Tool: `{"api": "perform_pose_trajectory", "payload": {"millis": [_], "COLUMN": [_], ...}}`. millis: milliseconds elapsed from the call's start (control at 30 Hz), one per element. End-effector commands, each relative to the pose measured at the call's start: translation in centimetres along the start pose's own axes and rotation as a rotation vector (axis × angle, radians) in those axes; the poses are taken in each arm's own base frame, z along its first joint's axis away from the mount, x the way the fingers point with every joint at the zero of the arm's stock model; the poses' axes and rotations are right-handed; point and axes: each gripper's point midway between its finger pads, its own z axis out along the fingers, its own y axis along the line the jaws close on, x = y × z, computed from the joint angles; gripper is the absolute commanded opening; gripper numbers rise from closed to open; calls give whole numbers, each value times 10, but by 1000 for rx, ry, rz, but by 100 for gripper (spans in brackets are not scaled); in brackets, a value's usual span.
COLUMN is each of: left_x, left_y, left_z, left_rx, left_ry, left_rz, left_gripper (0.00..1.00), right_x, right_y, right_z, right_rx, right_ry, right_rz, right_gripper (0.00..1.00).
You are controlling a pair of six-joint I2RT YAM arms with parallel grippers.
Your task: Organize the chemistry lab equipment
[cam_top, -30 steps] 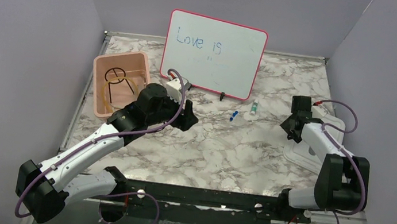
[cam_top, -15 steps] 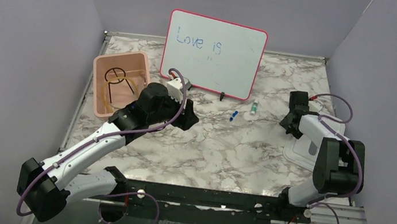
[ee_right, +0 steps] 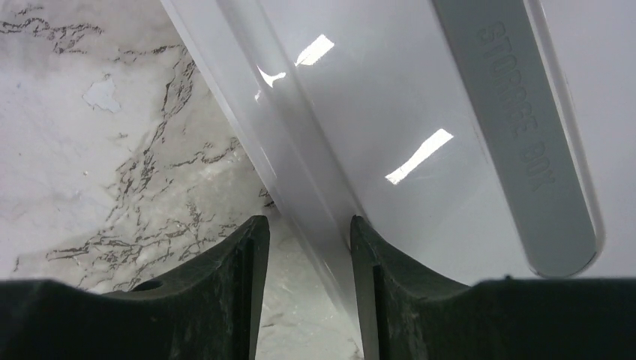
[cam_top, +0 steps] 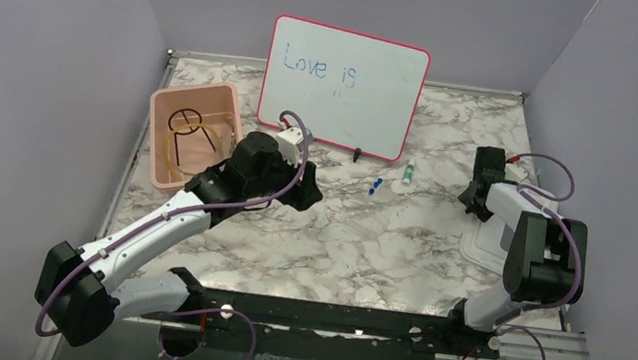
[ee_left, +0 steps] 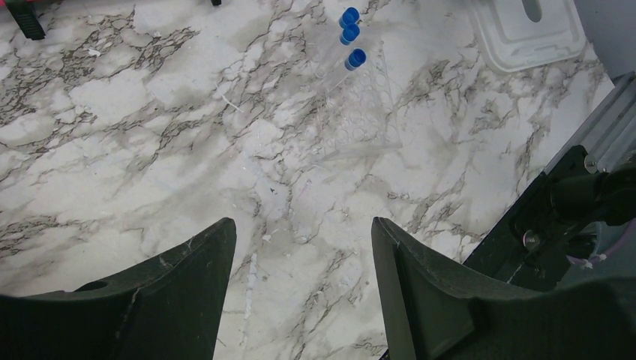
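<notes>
Clear blue-capped tubes point(ee_left: 349, 35) stand in a clear rack on the marble ahead of my left gripper point(ee_left: 301, 223), which hangs open above bare table with nothing between its fingers. From above, the tubes point(cam_top: 376, 186) and a small vial point(cam_top: 409, 171) rest in front of the whiteboard, right of the left gripper point(cam_top: 306, 190). The black wire ring tripod point(cam_top: 186, 118) and the tan rubber tube point(cam_top: 175, 157) sit inside the pink bin point(cam_top: 161, 127). My right gripper point(ee_right: 307, 221) is open and low, its jaws straddling the rim of the white lid point(ee_right: 420, 112).
The pink-framed whiteboard point(cam_top: 343, 85) stands at the back centre. The white lid point(cam_top: 485, 245) lies flat at the right, partly under the right arm. Purple walls close in both sides. A black rail runs along the near table edge.
The right arm came down and its gripper shifted slightly right onto the lid's edge, jaws narrowing a little. The left arm edged right, its jaws unchanged.
</notes>
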Motion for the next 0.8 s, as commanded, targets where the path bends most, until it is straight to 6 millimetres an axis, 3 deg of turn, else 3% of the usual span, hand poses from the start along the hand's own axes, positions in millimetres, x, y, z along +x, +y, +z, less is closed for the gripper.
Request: {"api": "perform_pose_trajectory", "payload": {"millis": [0,167,300,633,767], "left_x": [-21,-37,-47,-50,-44], "left_y": [-17,-37,-63,-146,-165], "left_z": [3,9,22,83,113], "left_rx": [78,175,249,416,413], "left_ry": [-37,-59,-62,-33,1], "left_rz": [-12,-46,-76,-222,-258], "left_gripper": [69,69,69,69,69], "right_x": [14,11,1,-8,-11], "right_y": [24,30,36,65,68], "right_z": [10,6,-12,-87,-114], "right_rx": [-132,-168,-226,-557,-650], "right_ry": [70,74,53,34,22], "right_rz": [-8,-35,-29,90,134], "right_gripper": [43,17,6,1,1]}}
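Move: The white storage-box lid lies flat on the table. Its middle is about 9 cm right of the right hand, 2 cm back and 2 cm below, with its left rim between that hand's open fingers. From this hand the glue stick is some 19 cm left and 8 cm ahead. From the left hand, the lid's middle is roughly 48 cm right, 7 cm ahead and 19 cm down; the blue-capped tube rack is 15 cm right, 10 cm ahead. The lid's left rim is pinched as the right fingers close on it, the hand edging forward a little. The right hand then keeps its grip and carries the rim up and left about 7 cm each way, its fingers tipping upward. Meanwhile the open, empty left hand sweeps some 16 cm right towards the lid, past the robot's side of the tube rack, tipping a little further down and turning clockwise. ##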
